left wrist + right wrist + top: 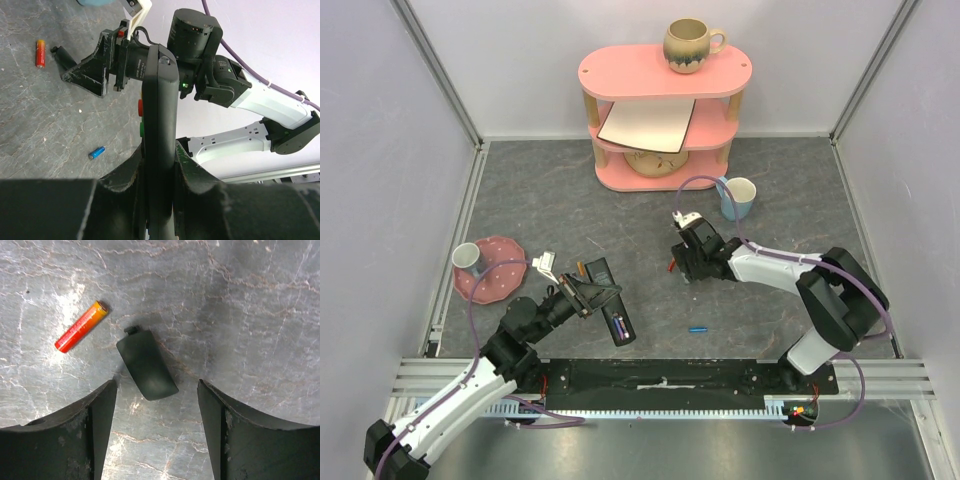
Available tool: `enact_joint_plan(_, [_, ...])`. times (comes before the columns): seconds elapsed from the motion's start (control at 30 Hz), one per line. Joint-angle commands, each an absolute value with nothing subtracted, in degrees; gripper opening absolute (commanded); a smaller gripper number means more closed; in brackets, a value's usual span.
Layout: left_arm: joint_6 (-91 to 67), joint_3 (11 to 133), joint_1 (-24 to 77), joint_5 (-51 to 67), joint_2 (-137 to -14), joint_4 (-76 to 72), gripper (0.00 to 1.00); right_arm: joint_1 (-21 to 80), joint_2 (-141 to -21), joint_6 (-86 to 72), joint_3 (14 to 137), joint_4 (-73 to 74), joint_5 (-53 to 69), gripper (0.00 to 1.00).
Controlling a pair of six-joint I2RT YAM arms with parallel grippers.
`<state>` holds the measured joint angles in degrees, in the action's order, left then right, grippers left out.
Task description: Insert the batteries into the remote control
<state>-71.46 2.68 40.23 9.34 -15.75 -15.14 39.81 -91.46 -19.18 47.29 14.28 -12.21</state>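
Observation:
My left gripper is shut on the black remote control and holds it edge-on above the table, also visible from above. A dark purple battery seems to sit in its open back. My right gripper hangs open just over the table. A loose black battery cover lies flat there, its near end between the fingertips. A red-and-orange battery lies on the table left of the cover, apart from both fingers. That battery also shows in the left wrist view, beside the right gripper.
A small bright blue cylinder lies near the table's front. A blue-and-white cup stands behind the right arm. At the left is a pink plate with a cup. A pink shelf with a mug stands at the back.

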Motion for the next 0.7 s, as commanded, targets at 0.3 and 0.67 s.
enact_joint_plan(0.3, [-70.75,-2.46,39.99,9.14,-11.78,-15.21,0.02,39.99,-98.35,-7.82,55.81,16.79,-10.55,0.63])
enact_joint_plan(0.67, [-70.75,-2.90,39.99,8.96,-11.08,-14.94,0.02,39.37,-100.37,-13.26,53.70,16.88,-3.52,0.44])
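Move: The remote control's black battery cover lies flat on the table about 2 cm ahead of the open right fingertips, 1 cm to their left and 1 cm below. From that hand the red-orange battery is some 3 cm ahead and 5 cm left, and the blue one about 13 cm back and 2 cm right, both at table height. For the left hand, which holds the remote up, the cover is roughly 14 cm ahead, 17 cm right and 16 cm below. Staying low over the table, the right hand slides some 2 cm forward until its fingers straddle the black cover, then keeps drifting left, about 2.5 cm in all, turning roughly 10 degrees counter-clockwise. The fingers close part of the way throughout, bringing the right finger against the cover's right edge and the left one up to its other edge, while the left hand keeps its hold on the remote. ##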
